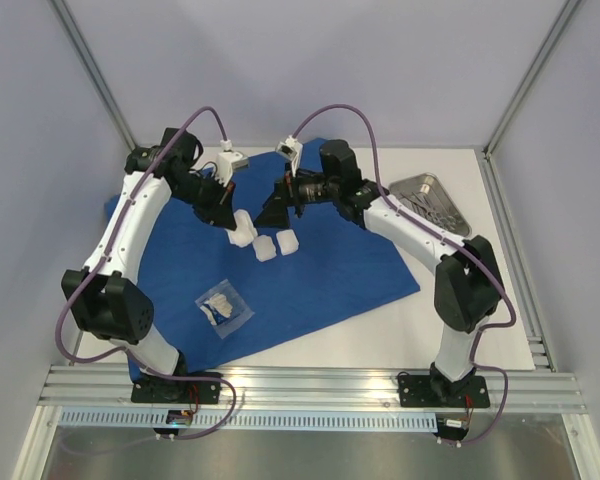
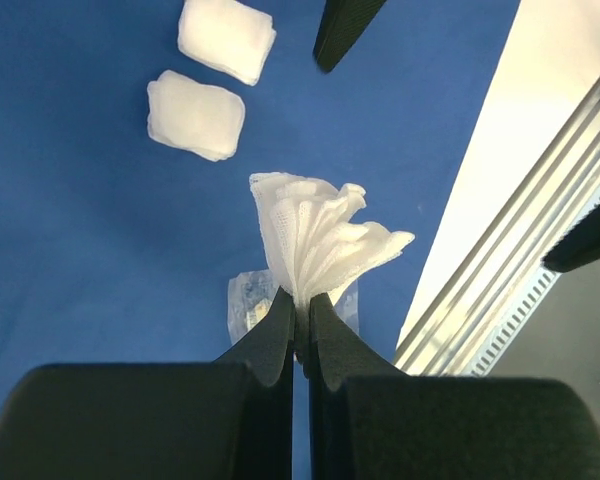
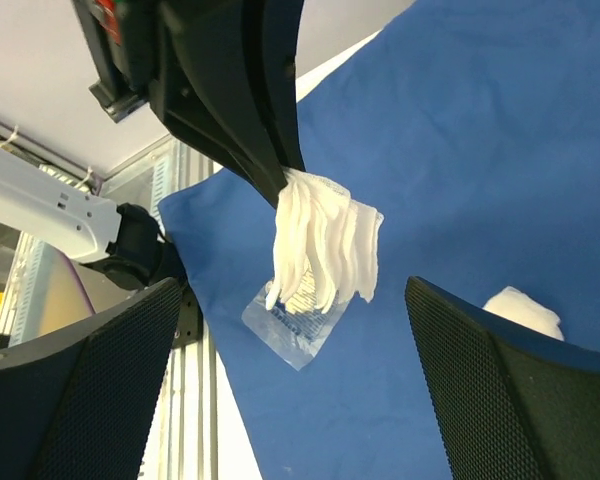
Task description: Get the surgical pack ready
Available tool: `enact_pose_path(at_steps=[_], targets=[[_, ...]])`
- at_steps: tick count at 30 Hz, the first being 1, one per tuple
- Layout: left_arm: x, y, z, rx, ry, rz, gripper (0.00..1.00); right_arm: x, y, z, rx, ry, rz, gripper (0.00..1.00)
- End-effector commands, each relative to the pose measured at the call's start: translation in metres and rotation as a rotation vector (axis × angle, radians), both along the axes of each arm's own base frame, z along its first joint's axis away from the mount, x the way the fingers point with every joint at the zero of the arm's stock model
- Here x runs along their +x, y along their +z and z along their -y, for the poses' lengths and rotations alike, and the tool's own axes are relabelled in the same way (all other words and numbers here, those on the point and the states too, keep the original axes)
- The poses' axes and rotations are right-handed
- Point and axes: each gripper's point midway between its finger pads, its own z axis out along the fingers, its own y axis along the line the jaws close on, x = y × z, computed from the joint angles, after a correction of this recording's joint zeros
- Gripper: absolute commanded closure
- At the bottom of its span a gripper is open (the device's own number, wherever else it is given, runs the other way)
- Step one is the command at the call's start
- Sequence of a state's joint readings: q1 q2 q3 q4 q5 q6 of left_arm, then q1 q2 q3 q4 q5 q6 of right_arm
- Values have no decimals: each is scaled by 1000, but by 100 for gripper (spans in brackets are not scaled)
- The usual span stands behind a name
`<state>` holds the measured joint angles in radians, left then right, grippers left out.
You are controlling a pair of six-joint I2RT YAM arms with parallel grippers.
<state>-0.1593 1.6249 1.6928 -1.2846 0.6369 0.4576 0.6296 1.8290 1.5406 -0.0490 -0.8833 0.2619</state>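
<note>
The royal-blue drape (image 1: 320, 275) lies spread flat on the table. My left gripper (image 1: 230, 222) is shut on a fanned stack of white gauze (image 2: 315, 240) and holds it above the drape; the stack also shows in the right wrist view (image 3: 325, 245). Two gauze squares (image 1: 265, 248) (image 1: 287, 241) lie on the drape, also in the left wrist view (image 2: 195, 115) (image 2: 226, 38). My right gripper (image 1: 276, 208) is open and empty, facing the held gauze from the right. The steel tray (image 1: 432, 200) sits at the back right, off the drape. I cannot make out any scissor-like instruments.
A clear plastic gauze packet (image 1: 223, 308) lies on the drape's near-left part, under the held gauze in the right wrist view (image 3: 295, 325). Bare white table (image 1: 460, 340) lies right of the drape. An aluminium rail (image 1: 310, 385) runs along the near edge.
</note>
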Motion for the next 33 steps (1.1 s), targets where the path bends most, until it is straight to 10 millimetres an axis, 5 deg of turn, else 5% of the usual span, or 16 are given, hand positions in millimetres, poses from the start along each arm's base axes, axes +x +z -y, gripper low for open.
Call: enact_pose_path(at_steps=[1,15,19,20,23,27,30,32,33], targets=[[-6,30,8,-48,-55,92,100,-12,7,-15,59,88,40,4],[-14,37,18,-101,-76,77,100,-4,-11,-39,90,66,-85,15],[-11,38,18,-102,-72,86,100,-9,-12,-41,93,100,-104,41],[-11,38,19,-106,-74,84,100,-10,-13,-41,91,103,-107,56],[-10,35,18,-101,-71,76,100,-10,-12,-40,93,100,-107,80],[-9,33,18,-99,-69,69,100,-11,-8,-40,99,102,-111,100],[-6,33,19,-99,-58,70,100,-11,-7,-38,99,91,-122,99],[1,34,17,-84,-13,77,75,-10,-6,-37,99,79,-147,100],[4,34,15,-75,2,84,35,-8,-6,-35,97,69,-164,100]])
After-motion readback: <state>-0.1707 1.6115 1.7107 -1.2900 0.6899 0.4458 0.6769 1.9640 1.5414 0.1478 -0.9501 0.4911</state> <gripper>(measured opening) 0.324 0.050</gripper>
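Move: The gauze pinched in the left fingertips hangs about 5 cm to the right hand's left, 2 cm back and 4 cm below; from the left hand, its middle is some 3 cm right, 1 cm back and 2 cm down. Some 24 cm below the right hand, one gauze pad lies 4 cm ahead and 3 cm left, another 6 cm ahead and 3 cm right. Right hand slides about 5 cm left and down onto the held gauze, pinches it shut; left fingers then open. ##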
